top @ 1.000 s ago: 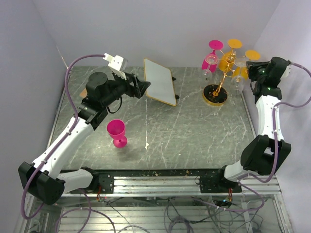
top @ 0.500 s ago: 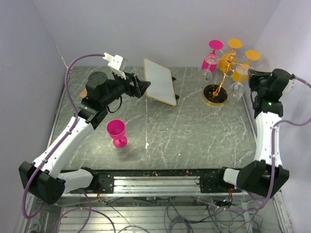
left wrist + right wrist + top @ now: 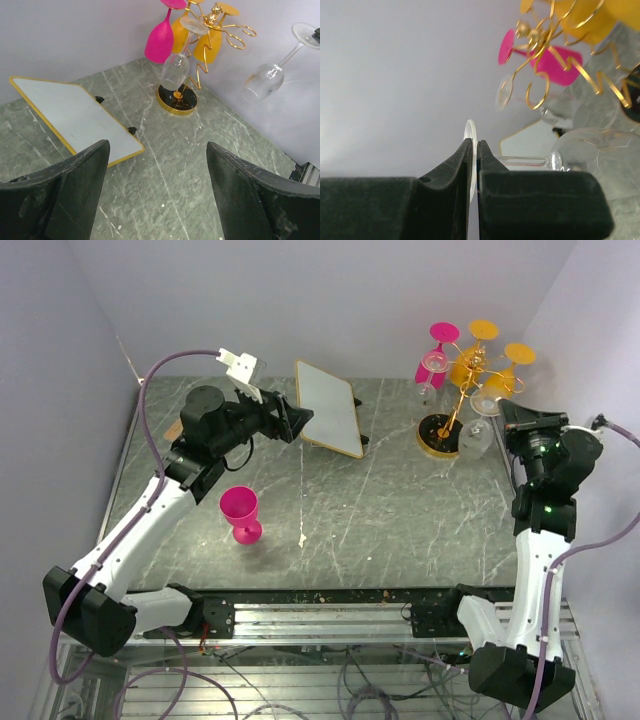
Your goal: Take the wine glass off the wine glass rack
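Observation:
The gold wire wine glass rack stands at the back right on its round dark base. Pink, orange and clear glasses hang upside down from its rings. My right gripper is shut on the flat foot of a clear wine glass. That glass hangs tilted in the air, apart from the rack, bowl down and to the left. The stem runs down and to the left from my right gripper. My left gripper is open and empty, high over the table. Its fingers frame the rack.
A white board with a gold edge leans at the back middle, just right of the left gripper. A pink cup stands upright on the marble table, below the left arm. Walls close in at the left, back and right.
The right arm has drawn back toward the near right, carrying the clear glass away from the rack's ring and higher. The left arm has barely moved.

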Robot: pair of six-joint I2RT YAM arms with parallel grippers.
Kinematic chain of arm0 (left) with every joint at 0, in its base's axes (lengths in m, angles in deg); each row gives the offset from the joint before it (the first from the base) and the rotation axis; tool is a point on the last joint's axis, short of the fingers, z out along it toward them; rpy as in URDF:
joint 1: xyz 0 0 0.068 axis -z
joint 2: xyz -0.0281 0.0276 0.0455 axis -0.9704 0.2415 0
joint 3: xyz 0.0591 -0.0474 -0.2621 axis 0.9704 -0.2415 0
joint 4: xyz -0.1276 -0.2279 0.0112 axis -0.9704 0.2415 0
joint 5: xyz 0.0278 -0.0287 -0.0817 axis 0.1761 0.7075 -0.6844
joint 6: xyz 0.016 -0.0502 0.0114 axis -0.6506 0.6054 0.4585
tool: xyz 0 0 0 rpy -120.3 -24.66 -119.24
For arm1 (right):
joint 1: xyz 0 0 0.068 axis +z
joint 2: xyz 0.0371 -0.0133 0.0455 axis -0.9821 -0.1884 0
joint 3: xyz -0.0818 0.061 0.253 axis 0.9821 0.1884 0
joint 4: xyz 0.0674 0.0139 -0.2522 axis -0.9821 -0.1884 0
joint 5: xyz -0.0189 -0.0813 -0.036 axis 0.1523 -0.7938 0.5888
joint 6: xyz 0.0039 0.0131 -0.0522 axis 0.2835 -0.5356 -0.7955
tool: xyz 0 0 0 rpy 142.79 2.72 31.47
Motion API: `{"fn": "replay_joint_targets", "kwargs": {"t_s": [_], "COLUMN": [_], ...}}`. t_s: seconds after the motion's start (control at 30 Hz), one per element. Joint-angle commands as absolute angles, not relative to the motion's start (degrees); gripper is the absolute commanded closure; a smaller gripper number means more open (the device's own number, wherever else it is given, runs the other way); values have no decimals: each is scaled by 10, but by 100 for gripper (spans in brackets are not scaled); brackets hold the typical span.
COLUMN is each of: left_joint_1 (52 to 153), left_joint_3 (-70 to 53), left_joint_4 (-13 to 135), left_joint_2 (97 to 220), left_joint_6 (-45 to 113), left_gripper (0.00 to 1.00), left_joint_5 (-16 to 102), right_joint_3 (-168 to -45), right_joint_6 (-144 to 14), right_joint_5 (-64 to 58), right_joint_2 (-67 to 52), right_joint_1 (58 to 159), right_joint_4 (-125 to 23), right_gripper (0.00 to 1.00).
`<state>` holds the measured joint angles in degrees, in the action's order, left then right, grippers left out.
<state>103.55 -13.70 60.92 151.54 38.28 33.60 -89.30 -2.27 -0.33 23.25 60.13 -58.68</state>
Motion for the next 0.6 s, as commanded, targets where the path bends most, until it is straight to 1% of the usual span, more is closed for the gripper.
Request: {"fn": "replay_joint_targets", "kwargs": {"t_s": [0.0,0.07,0.17,0.3,0.4,0.47,0.57], "left_joint_1": [1032,1032,1032,1032,1032,1033,1033], "left_joint_3": [-128,-129,-135,-139,-153,-179,-250], "left_joint_4": [590,587,579,562,547,532,468], "left_joint_2": [1528,1531,1533,1531,1521,1500,1460], "left_joint_6": [389,395,406,430,461,497,581], "left_gripper": [12,12,12,13,15,15,14], "left_joint_5": [314,308,304,289,281,274,263], "right_joint_3": [-858,-853,-847,-818,-788,-777,-769], "right_joint_6": [-9,2,27,57,122,167,222], "right_joint_5": [176,236,279,259,267,281,283], "right_joint_2": [221,204,185,176,155,134,115], "right_joint_1": [605,617,660,754,797,812,834], "right_joint_4": [-495,-458,-423,-354,-269,-205,-127], "right_gripper": [100,100,100,100,100,100,100]}}
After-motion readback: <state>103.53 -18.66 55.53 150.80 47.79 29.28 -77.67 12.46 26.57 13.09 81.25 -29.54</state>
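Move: The clear wine glass hangs bowl down from the right fingers, already off the rack, some 36 cm to the right of the open left gripper, 2 cm ahead and 7 cm lower. From the right hand, that left gripper is about 39 cm left and roughly level ahead. The rack stands 19 cm ahead, 3 cm left and 22 cm lower, the whiteboard some 21 cm ahead, 32 cm left and 30 cm lower. The clear wine glass, still pinched by its foot, is swept about 19 cm left by the right hand, across the near side of the rack towards the open left gripper. The hand sinks some 3 cm and turns counter-clockwise by nearly 50 degrees, its fingers staying shut. The left hand, fingers open, shifts only a couple of centimetres back, right and down. ##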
